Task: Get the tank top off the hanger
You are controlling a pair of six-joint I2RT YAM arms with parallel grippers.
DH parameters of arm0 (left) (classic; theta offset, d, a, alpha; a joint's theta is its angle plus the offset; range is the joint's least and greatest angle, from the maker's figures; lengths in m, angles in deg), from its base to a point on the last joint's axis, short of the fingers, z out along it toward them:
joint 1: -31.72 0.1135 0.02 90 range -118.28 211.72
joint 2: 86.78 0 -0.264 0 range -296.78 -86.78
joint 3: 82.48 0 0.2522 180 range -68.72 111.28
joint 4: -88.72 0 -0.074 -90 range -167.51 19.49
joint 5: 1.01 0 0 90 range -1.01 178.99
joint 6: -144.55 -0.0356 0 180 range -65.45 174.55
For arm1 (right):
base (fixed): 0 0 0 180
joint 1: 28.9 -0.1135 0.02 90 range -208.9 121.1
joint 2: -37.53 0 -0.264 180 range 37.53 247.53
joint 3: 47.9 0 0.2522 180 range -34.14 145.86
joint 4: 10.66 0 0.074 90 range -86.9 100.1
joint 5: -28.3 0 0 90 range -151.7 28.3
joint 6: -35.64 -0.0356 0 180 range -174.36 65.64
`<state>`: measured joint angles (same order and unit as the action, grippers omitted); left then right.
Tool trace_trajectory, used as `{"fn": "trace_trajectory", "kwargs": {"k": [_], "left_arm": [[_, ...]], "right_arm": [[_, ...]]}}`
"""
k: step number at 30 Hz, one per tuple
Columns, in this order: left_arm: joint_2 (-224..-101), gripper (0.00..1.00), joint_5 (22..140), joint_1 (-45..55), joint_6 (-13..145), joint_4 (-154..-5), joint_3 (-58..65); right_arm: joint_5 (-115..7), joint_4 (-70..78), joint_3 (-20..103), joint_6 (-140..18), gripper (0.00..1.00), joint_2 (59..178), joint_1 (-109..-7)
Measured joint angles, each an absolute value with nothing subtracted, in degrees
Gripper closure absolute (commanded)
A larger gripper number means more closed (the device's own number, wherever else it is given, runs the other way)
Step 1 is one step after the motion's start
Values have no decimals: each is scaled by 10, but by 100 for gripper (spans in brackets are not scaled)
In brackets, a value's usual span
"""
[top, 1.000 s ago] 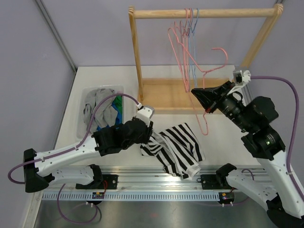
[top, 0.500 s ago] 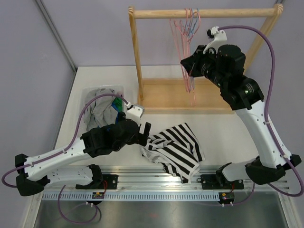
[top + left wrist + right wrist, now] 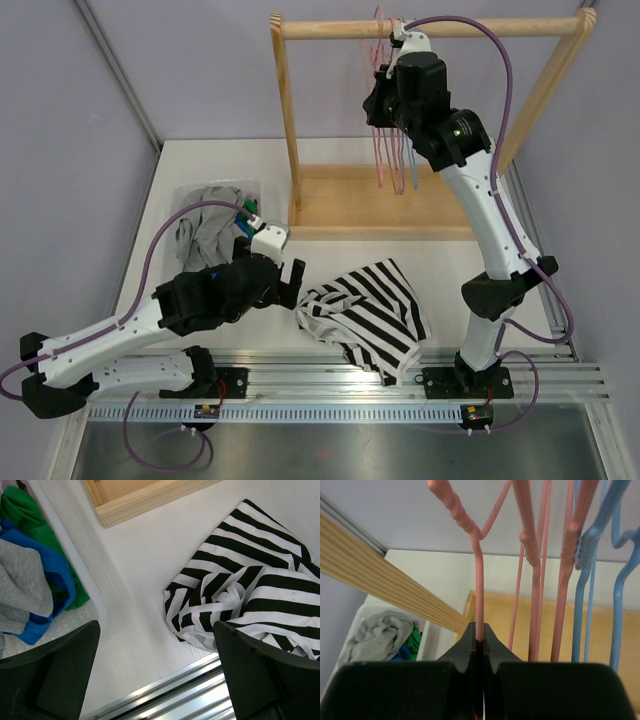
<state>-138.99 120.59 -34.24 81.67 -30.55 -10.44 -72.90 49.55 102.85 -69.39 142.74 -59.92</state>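
Observation:
The black-and-white striped tank top lies crumpled on the table, free of any hanger. In the left wrist view the tank top lies just ahead and to the right of my left gripper, which is open and empty. In the top view the left gripper hovers at the cloth's left edge. My right gripper is shut on the stem of a bare pink hanger. The right gripper is raised high beside the wooden rail. Whether the hook rests over the rail I cannot tell.
Several more pink and blue hangers hang on the rail beside the held one. The wooden rack's base stands at the back. A clear bin of grey, blue and green clothes sits at the left. A metal rail runs along the near edge.
My left gripper opened, let go of the tank top and drew back to the left. My right arm moved the bare pink hanger across to the rail.

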Motion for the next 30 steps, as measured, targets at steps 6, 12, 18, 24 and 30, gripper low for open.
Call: {"fn": "trace_trajectory", "kwargs": {"k": [6,12,18,24,30], "left_arm": [[-1385,1,1206,-342,817,-307,-108],[-1388,1,1206,-342,816,-310,-112],[-1400,1,1202,-342,817,-318,-112],[-1409,1,1193,-342,817,-330,-112],[-1436,1,1187,-342,820,-359,-115]], "right_arm": [[-771,519,1018,-692,100,1430,-599],[-787,522,1001,-691,81,1418,-599],[-769,523,972,-692,55,1392,-599],[-736,509,900,-696,52,1313,-599],[-707,502,837,-697,40,1213,-599]]}}
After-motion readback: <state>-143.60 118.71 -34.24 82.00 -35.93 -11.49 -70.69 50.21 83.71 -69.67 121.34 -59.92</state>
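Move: The right hand pinches the emptied pink hanger close under the rod, which lies about 8 cm ahead and 9 cm above. The other hangers hang from the rod roughly 5 cm to the right and 6 cm ahead; the left post's top is some 16 cm left and 8 cm ahead. From the open left hand, the striped top's middle lies about 17 cm right, 3 cm back and 18 cm down, and the clothes bin 18 cm left, 15 cm ahead and 16 cm down. Down and to the right, about 2 cm each, the right hand eases the pinched pink hanger onto the rod beside the others. The fingers then open to about half and let go, and the hand draws back some 9 cm, drifting right and rising at the end. The left hand, still wide open, slides 2 to 3 cm right towards the striped top, sinking slightly. ##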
